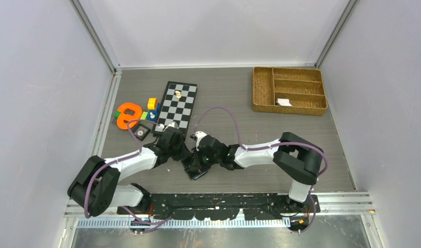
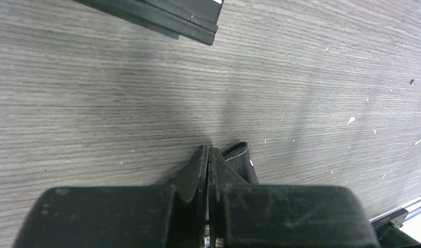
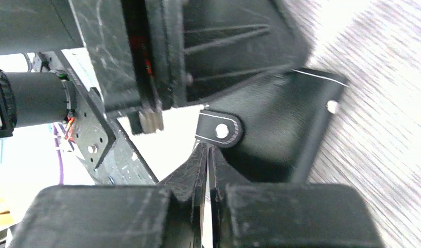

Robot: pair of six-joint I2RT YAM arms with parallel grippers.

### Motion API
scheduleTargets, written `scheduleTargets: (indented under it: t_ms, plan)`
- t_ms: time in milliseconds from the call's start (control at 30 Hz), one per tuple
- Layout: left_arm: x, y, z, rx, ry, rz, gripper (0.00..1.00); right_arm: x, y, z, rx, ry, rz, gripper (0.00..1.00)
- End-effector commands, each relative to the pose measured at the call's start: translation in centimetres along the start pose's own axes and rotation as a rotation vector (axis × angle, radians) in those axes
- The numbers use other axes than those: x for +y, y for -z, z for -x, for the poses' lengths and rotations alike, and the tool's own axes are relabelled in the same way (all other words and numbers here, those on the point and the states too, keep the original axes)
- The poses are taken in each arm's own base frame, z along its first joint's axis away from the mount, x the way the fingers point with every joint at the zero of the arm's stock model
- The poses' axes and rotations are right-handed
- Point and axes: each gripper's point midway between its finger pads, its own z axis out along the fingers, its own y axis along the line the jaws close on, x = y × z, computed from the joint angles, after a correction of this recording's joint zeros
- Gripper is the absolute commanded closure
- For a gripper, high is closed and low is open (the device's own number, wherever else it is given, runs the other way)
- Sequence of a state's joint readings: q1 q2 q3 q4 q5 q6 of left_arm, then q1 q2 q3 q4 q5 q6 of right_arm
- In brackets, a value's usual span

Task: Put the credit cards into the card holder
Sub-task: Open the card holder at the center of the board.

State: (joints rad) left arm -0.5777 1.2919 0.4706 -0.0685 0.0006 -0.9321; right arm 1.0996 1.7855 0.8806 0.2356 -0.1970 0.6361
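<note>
The card holder [image 1: 194, 168], a black leather-like wallet, lies near the table's front between the two arms. My left gripper [image 1: 184, 154] is shut, with a corner of the card holder [image 2: 240, 156] showing just right of its tips [image 2: 208, 150]. The right gripper [image 1: 200, 158] is shut too. In its wrist view the card holder [image 3: 286, 129] fills the middle, and its snap strap [image 3: 219, 129] sits right at the closed right gripper's tips [image 3: 208, 148]. I cannot tell whether the strap is pinched. The left gripper's body [image 3: 198, 46] looms above it. The credit cards are hidden.
A black-and-white chessboard [image 1: 178, 105] lies behind the grippers, with coloured toys [image 1: 130, 113] to its left. A brown woven divided tray [image 1: 260, 88] at the back right holds a small white item [image 1: 284, 102]. Metal rails edge the table's sides and front.
</note>
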Motion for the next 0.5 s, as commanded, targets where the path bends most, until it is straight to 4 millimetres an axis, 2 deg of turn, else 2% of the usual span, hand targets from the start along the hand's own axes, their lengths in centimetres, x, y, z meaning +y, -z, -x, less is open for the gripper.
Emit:
scheduleTargets:
  t_ms: [0, 100, 233, 333, 467]
  plan:
    - [4.6, 1.0, -3.2, 0.095, -0.039, 0.153, 1.0, 0.0, 3.2, 2.5, -0.096, -0.017, -0.092, 0.85]
    - [3.4, 1.8, -2.6, 0.069, -0.046, 0.097, 0.96, -0.5, 4.7, 2.2, -0.087, -0.048, -0.142, 0.73]
    - [2.0, 3.7, -1.5, 0.025, -0.076, 0.03, 0.79, -1.2, 6.1, 0.9, -0.067, -0.119, -0.181, 0.64]
    - [1.6, 4.9, -1.1, 0.013, -0.103, 0.015, 0.68, -1.9, 6.7, 0.0, -0.049, -0.172, -0.217, 0.54]
    - [1.7, 5.5, -2.1, 0.059, -0.13, -0.003, 0.55, -3.5, 7.3, -1.2, -0.031, -0.233, -0.298, 0.47]
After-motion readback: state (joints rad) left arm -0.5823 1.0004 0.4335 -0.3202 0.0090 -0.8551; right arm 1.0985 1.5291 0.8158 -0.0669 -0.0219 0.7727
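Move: The card holder's middle lies about 4 cm back and 2 cm to the right of the left hand, whose shut tips are at its far left corner, about 1 cm lower. From the right hand it is roughly 2 cm ahead, 1 cm left and 2 cm down, with the shut tips at its snap edge. The chessboard's middle is some 17 cm ahead and 5 cm left of the left hand; the black square box is 9 cm ahead and 18 cm left. Both hands come free of the card holder, their fingers opening to around half. The right slips off the snap edge and goes about 6 cm right, rising some 4 cm before dipping slightly, while turning clockwise; the left lifts off the far corner, first drawing back and left, then also rising, to hang beside the holder. ##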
